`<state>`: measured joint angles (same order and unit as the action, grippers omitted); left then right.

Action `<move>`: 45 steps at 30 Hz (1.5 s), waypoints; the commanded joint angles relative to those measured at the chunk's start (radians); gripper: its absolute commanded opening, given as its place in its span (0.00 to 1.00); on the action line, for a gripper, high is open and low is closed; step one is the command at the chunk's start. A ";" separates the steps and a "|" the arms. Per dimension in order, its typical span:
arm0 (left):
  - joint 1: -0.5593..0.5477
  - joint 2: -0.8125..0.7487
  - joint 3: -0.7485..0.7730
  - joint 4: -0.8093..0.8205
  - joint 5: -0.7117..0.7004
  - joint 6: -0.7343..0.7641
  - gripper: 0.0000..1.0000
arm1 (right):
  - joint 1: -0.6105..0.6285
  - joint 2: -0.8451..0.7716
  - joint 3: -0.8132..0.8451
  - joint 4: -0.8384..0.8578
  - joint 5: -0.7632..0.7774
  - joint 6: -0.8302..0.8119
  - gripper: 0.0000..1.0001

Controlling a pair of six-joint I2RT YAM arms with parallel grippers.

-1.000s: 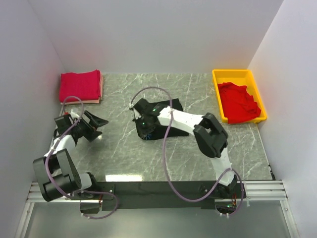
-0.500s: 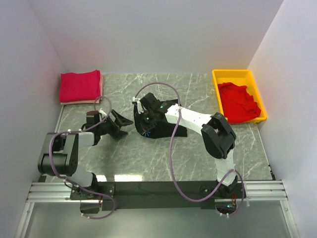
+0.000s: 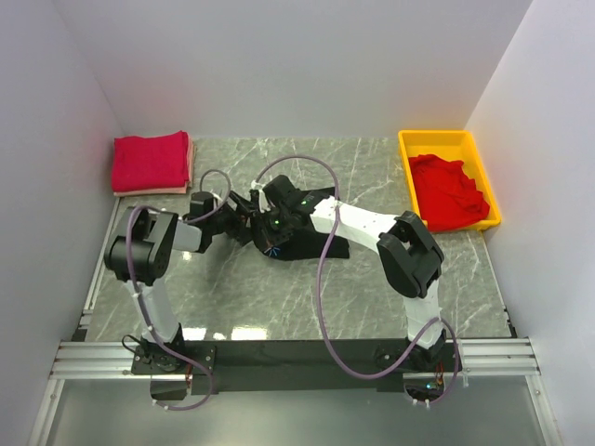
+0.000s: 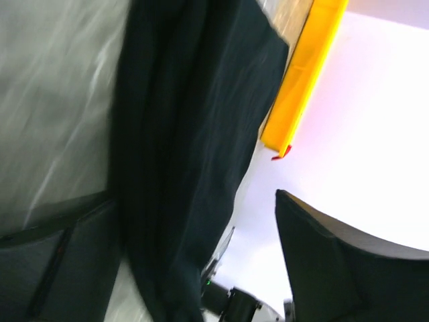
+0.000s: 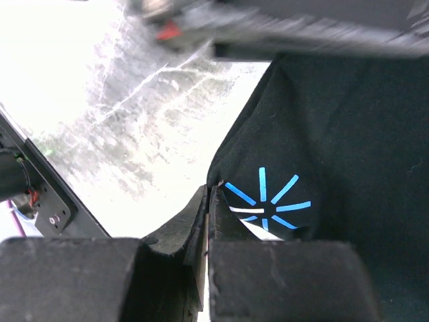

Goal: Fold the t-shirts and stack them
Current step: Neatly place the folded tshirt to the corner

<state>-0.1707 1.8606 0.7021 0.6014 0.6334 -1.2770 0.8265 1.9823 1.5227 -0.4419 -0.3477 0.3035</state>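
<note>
A black t-shirt [image 3: 321,232] lies bunched at the middle of the marble table, with a blue star print [image 5: 268,201] near its edge. My right gripper [image 3: 271,240] is shut on that edge, and the cloth [image 5: 335,121] is pinched at its fingertips [image 5: 212,194]. My left gripper [image 3: 244,219] has reached the shirt's left side. It stands open, with a hanging fold of the black shirt [image 4: 188,134] between its fingers [image 4: 335,268], close to the left one. A folded red t-shirt stack [image 3: 150,162] sits at the back left. Another red t-shirt [image 3: 449,190] lies crumpled in the tray.
The yellow plastic tray [image 3: 412,141] stands at the back right; its rim [image 4: 301,87] also shows in the left wrist view. White walls close in the table on three sides. The arms' cables loop over the table's middle.
My left arm has swung from the table's left side rightward to the black shirt. The right gripper, still shut on the shirt, shifted slightly back early on and has held since.
</note>
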 commanded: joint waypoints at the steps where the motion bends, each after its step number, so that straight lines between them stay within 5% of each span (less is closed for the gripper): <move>1: -0.035 0.086 0.063 0.032 -0.052 -0.057 0.85 | -0.003 -0.042 0.014 0.052 0.015 0.042 0.00; 9: -0.055 0.156 0.140 0.012 -0.123 -0.062 0.70 | -0.018 -0.008 0.059 0.069 0.030 0.072 0.00; 15: -0.059 0.201 0.207 -0.018 -0.147 -0.019 0.67 | -0.021 -0.034 0.019 0.127 -0.011 0.089 0.00; 21: -0.064 0.238 0.316 -0.161 -0.176 0.088 0.51 | -0.026 -0.030 0.021 0.137 -0.030 0.092 0.00; 23: -0.064 0.242 0.387 -0.301 -0.224 0.168 0.39 | -0.029 -0.027 0.031 0.129 -0.043 0.091 0.00; 25: -0.064 0.252 0.495 -0.429 -0.291 0.294 0.30 | -0.046 -0.017 0.063 0.080 -0.053 0.082 0.08; 27: -0.064 0.256 0.571 -0.595 -0.355 0.391 0.22 | -0.062 -0.030 0.068 0.048 -0.045 0.065 0.36; 31: -0.062 0.269 0.752 -0.767 -0.480 0.640 0.12 | -0.128 -0.112 0.044 0.000 -0.031 0.008 0.73; 39: -0.044 0.281 0.951 -0.867 -0.627 0.861 0.03 | -0.246 -0.212 -0.032 -0.061 0.036 -0.099 0.76; 45: -0.020 0.298 1.142 -0.905 -0.736 1.010 0.05 | -0.280 -0.235 -0.071 -0.064 0.047 -0.106 0.76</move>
<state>-0.2123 2.1731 1.7432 -0.2943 0.0010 -0.4152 0.5491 1.7786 1.4727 -0.4911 -0.3202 0.2260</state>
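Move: The folded black shirt's far-left edge lies about 8 cm ahead of the open left gripper, 3 cm to its right and 2 cm below. The right gripper stands some 8 cm back of the left one and 4 cm to its right; the red shirt stack is about 14 cm ahead and 26 cm left. From the right gripper, already pinching the shirt's near-left edge, that far edge lies some 15 cm ahead, level sideways, and the blue logo 2 cm back and 2 cm right. Slide the left gripper forward, slightly right and down along the shirt's left side, and shut its fingers on the far-left edge; then draw it on forward, left and up, about 18 cm forward in all, rolling some 55 degrees so the fingers turn downward. Keep the right pinch while easing slightly forward, open it as the left closes, then back that gripper away right, forward and up. ##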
